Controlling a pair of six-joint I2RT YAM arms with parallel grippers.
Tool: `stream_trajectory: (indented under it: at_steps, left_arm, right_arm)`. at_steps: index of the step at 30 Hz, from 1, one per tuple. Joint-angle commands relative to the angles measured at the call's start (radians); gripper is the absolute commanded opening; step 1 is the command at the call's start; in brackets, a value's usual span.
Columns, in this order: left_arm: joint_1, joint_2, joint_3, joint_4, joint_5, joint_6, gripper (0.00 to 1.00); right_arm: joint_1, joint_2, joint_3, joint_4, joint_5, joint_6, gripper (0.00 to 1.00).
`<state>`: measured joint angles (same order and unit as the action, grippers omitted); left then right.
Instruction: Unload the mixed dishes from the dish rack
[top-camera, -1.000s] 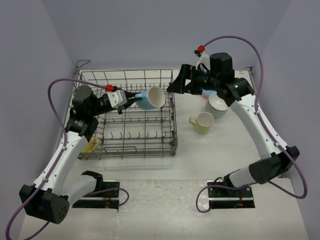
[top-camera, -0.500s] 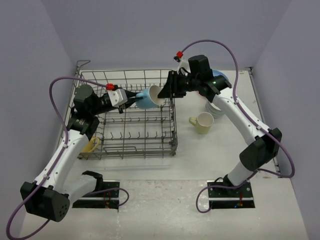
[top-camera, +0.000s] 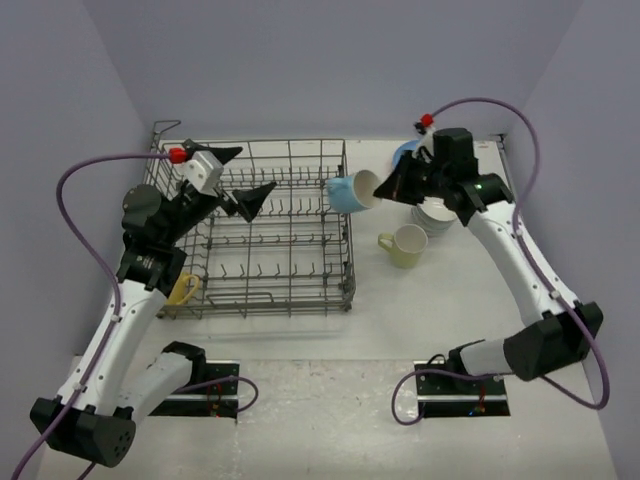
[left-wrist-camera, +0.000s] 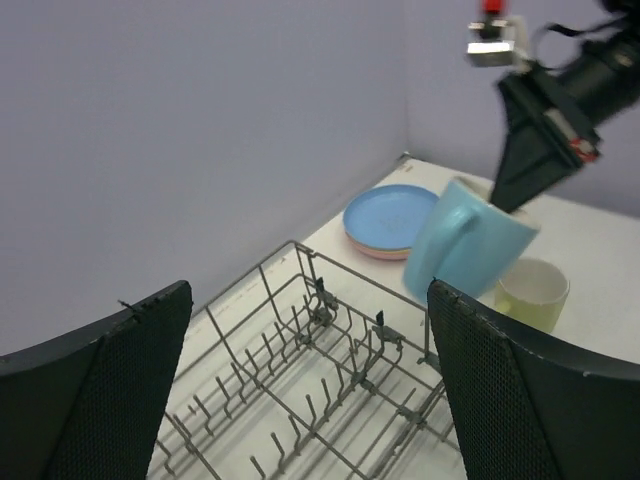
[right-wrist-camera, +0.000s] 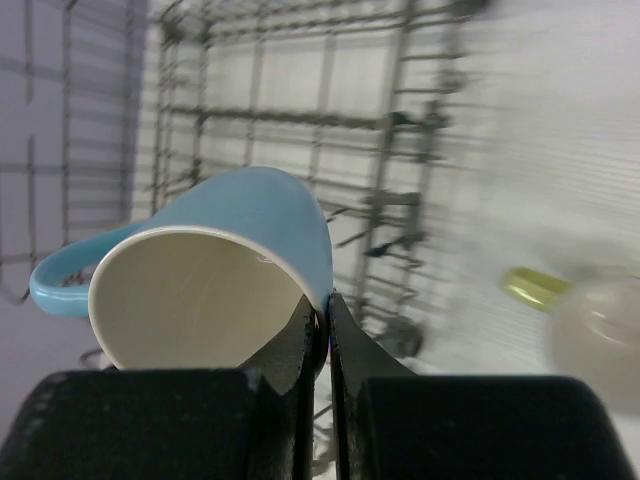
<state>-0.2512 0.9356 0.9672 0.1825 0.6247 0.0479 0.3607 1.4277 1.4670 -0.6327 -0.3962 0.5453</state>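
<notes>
My right gripper (top-camera: 378, 189) is shut on the rim of the light blue mug (top-camera: 346, 192), one finger inside and one outside. It holds the mug tilted in the air just past the right rim of the grey wire dish rack (top-camera: 262, 305). The right wrist view shows the mug (right-wrist-camera: 228, 262) pinched at my fingertips (right-wrist-camera: 325, 312). My left gripper (top-camera: 251, 171) hangs open above the rack's back left, holding nothing. Between its fingers (left-wrist-camera: 536, 400), the left wrist view shows bare tines (left-wrist-camera: 330, 350) and the held mug (left-wrist-camera: 462, 252). Only a yellow mug shows inside the rack.
On the table right of the rack stand a pale yellow-green mug (top-camera: 405, 245) and stacked white bowls (top-camera: 436, 213). Behind them a blue plate (left-wrist-camera: 393, 214) lies on a pink one. A yellow mug (top-camera: 183, 290) lies inside the rack's left front corner. Walls close in behind.
My left gripper opened, let go of the light blue mug and pulled back to the left. My right gripper shut on its rim and carried it right, past the rack's edge.
</notes>
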Motion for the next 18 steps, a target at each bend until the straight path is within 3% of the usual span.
stream_trajectory:
  at_steps: [1,9,18]
  left_arm:
    - [-0.002,-0.041,0.039,-0.096,-0.357,-0.273,1.0]
    - [-0.002,0.061,0.169,-0.615,-0.62,-0.447,1.0]
    - [-0.002,0.086,0.189,-0.817,-0.669,-0.461,1.0]
  right_arm:
    - [-0.158,-0.211,-0.071,-0.045,0.231,0.024,0.0]
    - [-0.555,-0.378,-0.272,-0.246,0.381,-0.018,0.0]
    - [-0.66,-0.377,-0.421,-0.254,0.448,-0.004,0.0]
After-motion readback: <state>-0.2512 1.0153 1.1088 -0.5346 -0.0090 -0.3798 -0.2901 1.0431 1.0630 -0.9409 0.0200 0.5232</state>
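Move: Some 25 cm to the right of the right hand, about 8 cm nearer the base and 26 cm below, lies the bare table for the blue mug that hand holds. The green mug stands about 8 cm to its right, level with it, and the bowl stack 19 cm right and 9 cm ahead. From the left hand, the yellow mug is about 22 cm left, 12 cm back and 32 cm below; the empty rack's middle is 4 cm left, 8 cm ahead and 30 cm below. Swinging fast to the right, the right hand carries the blue mug past the green mug some 28 cm, then also draws back and sinks about 10 cm towards the bare table, turning clockwise and keeping its rim pinch. The empty left hand, fingers still open, goes about 8 cm left, then drops some 12 cm towards the rack while its fingers swing forward and down. ##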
